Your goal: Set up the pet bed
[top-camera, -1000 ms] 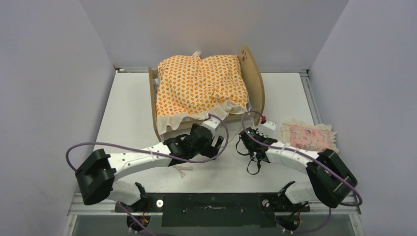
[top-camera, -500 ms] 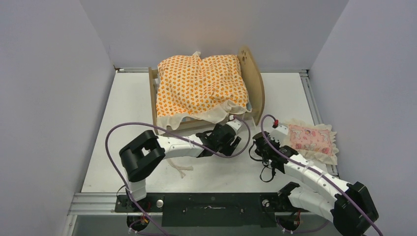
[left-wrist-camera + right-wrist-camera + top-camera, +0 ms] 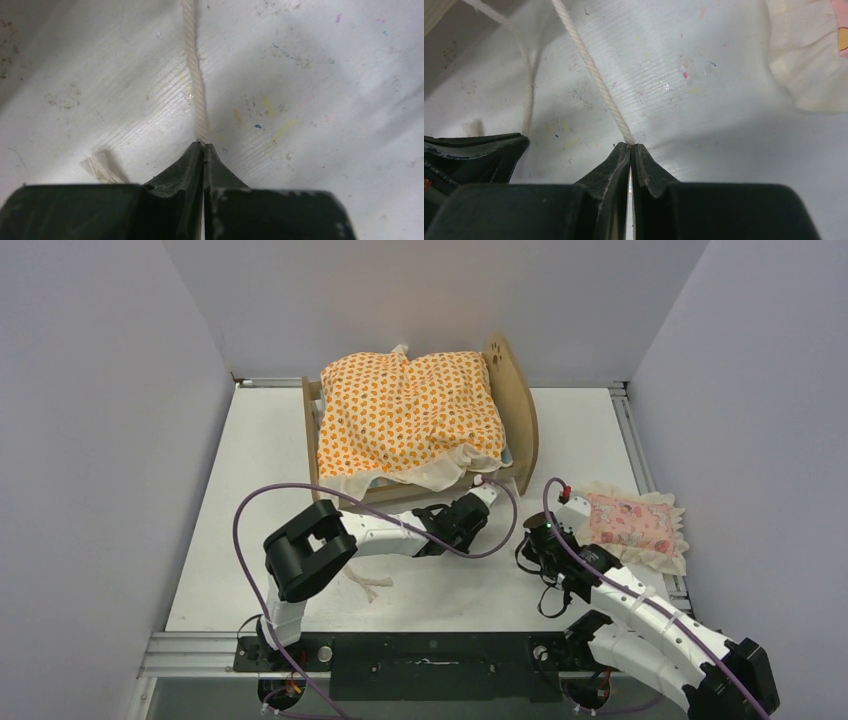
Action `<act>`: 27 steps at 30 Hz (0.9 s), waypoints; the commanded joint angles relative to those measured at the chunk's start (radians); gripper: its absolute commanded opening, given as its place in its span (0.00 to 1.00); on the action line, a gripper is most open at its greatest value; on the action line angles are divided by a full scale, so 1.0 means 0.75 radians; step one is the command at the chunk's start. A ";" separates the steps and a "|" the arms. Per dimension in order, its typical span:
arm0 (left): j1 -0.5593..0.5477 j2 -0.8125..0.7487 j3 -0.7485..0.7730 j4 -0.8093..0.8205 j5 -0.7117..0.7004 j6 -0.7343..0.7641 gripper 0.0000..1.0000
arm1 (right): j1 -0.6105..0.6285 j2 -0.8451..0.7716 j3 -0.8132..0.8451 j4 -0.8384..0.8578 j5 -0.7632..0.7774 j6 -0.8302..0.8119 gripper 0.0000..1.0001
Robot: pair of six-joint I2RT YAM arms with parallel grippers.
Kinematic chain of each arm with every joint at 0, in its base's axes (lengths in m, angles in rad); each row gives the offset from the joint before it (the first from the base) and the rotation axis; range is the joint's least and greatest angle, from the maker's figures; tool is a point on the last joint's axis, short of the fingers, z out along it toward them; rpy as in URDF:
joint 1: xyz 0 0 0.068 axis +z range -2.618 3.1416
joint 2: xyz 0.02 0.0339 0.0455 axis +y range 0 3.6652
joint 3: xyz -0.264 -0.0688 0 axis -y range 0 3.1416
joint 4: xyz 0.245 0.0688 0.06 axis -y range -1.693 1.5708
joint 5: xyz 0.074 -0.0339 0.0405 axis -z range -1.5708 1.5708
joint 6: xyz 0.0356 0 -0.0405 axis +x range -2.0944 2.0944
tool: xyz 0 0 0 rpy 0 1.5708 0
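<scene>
The pet bed, a plywood frame with a paw-print headboard, stands at the back of the table. An orange-patterned mattress is heaped over it. Just in front of the bed, my left gripper is shut on a cream cord that runs away across the table. My right gripper is beside it, shut on a second cream cord. In the top view both grippers sit low over the table, the left gripper a hand's width from the right gripper.
A pink frilled pillow lies at the right edge of the table, and its frill shows in the right wrist view. A loose frayed cord piece lies near the left arm. Grey walls close in three sides.
My left arm has swung right along the bed's front and its jaws have closed on the cord. The right arm has drawn back toward the right, still shut on its cord.
</scene>
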 commanded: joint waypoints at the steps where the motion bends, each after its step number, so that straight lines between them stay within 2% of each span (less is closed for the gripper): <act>1: -0.003 -0.023 0.074 -0.045 0.144 -0.115 0.00 | -0.008 -0.065 0.034 -0.048 0.003 -0.025 0.05; 6: -0.019 -0.153 0.193 0.108 0.306 -0.239 0.00 | -0.008 -0.137 0.035 -0.114 0.014 -0.002 0.05; 14: 0.002 -0.123 0.564 0.019 0.390 -0.228 0.00 | -0.004 -0.271 0.006 -0.247 0.029 0.158 0.05; 21: 0.048 -0.025 1.041 -0.102 0.478 -0.185 0.00 | -0.004 -0.298 0.056 -0.348 0.184 0.267 0.05; 27: 0.060 0.198 1.548 -0.300 0.525 -0.154 0.00 | -0.004 -0.335 0.118 -0.528 0.360 0.458 0.05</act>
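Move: Both hands already pinch cords from the bed's near right corner. From the left hand, the headboard's near leg lies some 14 cm ahead, 12 cm right and 3 cm higher. The orange bedding is centred 28 cm ahead and 14 cm left, the loose cord 9 cm back and 25 cm left. For the right hand, that leg is about 16 cm straight ahead, the pink pillow 10 cm ahead and 25 cm right; both sit slightly lower. Keeping its cord pinched in shut fingers, the left hand gives a small tug back, then sweeps up about 38 cm and some 14 cm right, high above the table beside the headboard's near end, rolling roughly 50 degrees so its fingers swing from downward to nearly level, pointing right. The right hand keeps its own cord, easing a few centimetres right, back and up, away from the leg. ##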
